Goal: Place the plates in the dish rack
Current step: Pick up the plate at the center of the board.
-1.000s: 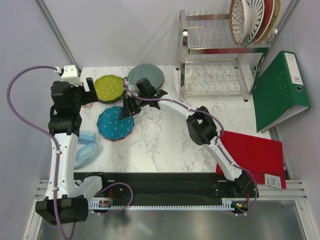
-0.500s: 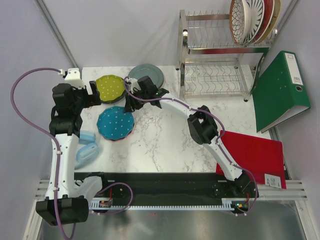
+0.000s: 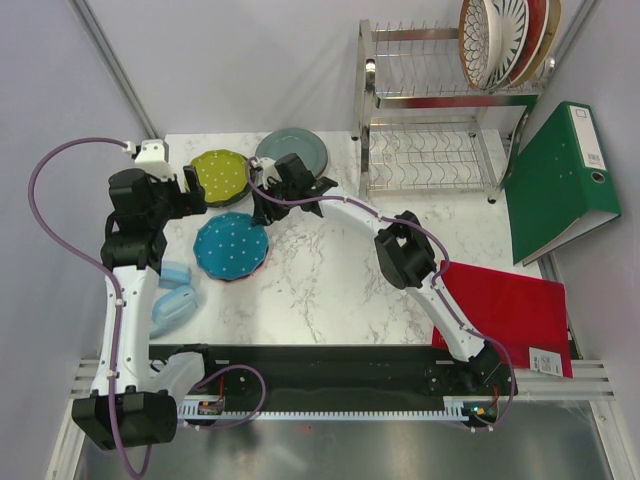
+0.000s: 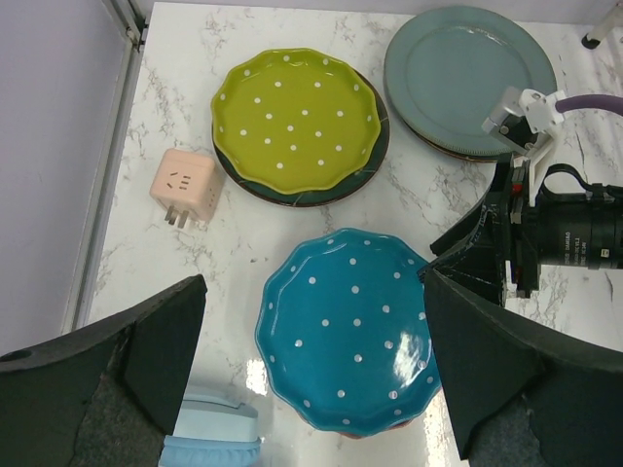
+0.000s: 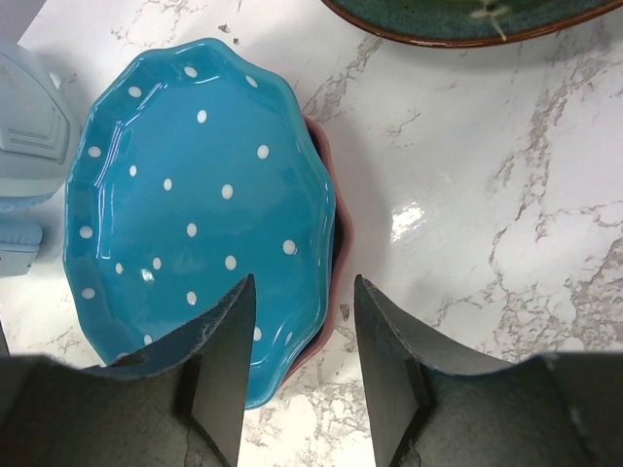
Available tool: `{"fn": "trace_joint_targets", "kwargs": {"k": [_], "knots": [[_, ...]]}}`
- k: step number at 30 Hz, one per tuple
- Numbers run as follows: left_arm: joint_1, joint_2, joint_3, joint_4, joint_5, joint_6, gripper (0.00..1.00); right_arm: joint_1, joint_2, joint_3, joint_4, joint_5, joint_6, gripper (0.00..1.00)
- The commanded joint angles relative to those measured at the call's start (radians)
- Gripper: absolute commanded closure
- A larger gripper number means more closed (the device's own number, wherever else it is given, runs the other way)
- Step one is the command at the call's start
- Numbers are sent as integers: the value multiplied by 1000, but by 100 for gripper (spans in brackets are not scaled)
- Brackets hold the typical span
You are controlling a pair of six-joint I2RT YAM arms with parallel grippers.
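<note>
A teal dotted plate (image 3: 231, 247) (image 4: 348, 326) (image 5: 185, 204) lies on a pink plate (image 5: 329, 282) at the table's left. Behind it, a lime dotted plate (image 3: 222, 175) (image 4: 297, 122) rests on a dark green one (image 5: 467, 15), with a grey-blue plate (image 3: 292, 150) (image 4: 470, 78) to its right. My right gripper (image 3: 264, 208) (image 5: 297, 341) is open, its fingers either side of the teal and pink plates' right rim. My left gripper (image 3: 192, 190) (image 4: 321, 370) hangs wide open above the teal plate. The dish rack (image 3: 430, 130) holds several plates (image 3: 505, 40) on its upper tier.
A small pink cube (image 4: 188, 188) sits left of the lime plate. Light blue objects (image 3: 172, 295) (image 4: 209, 438) lie at the near left. A green binder (image 3: 560, 180) leans right of the rack, with a red folder (image 3: 505, 310) in front of it.
My right gripper has shifted slightly back and to the right along the teal plate's rim, and its jaws have narrowed a little. The left gripper has edged to the right. No plate has moved.
</note>
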Motion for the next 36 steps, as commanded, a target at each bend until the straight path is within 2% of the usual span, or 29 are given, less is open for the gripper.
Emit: {"fn": "trace_joint_targets", "kwargs": {"k": [1,13,16,20,22,23,28,32,36], "knots": [[6,2,-9,13,34,-37,0,5,3,14,-8,8,-22,49],[6,35,-3,18,77,-41,0,10,55,32,-13,25,-25,52],[6,54,3,22,93,-40,0,18,58,39,-14,32,-54,59],[6,80,18,30,144,-4,0,21,46,42,-20,64,-90,78],[6,103,20,27,169,73,0,21,23,37,-20,80,-100,88],[6,109,18,28,175,98,0,21,11,34,-19,96,-114,100],[21,178,-26,42,268,366,0,24,-107,-58,93,121,-157,100],[64,279,-26,18,380,508,0,31,-172,-101,142,132,-177,100],[90,359,-22,9,483,600,2,45,-264,-203,260,149,-234,100]]}}
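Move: The blue dotted plate, stacked on a red one, has its middle about 6 cm back and 7 cm to the left of the right hand and 4 cm below; its forward-right rim is under those fingertips. From that hand the yellow-green plate lies 10 cm ahead and 9 cm left, the grey-green plate 15 cm ahead and 8 cm right. From the left hand, the blue plate is roughly 4 cm ahead, 3 cm right and 22 cm below. The blue plate's forward-right rim is pinched by the right hand: it sinks about 3 cm with fingers half open, shuts them across the rim, then rises some 4 cm, keeping its grip. Meanwhile the left hand, held wide open, comes down about 10 cm towards the plate, slowly then faster, easing forward as its wrist tips down and swings some 25 degrees clockwise. ##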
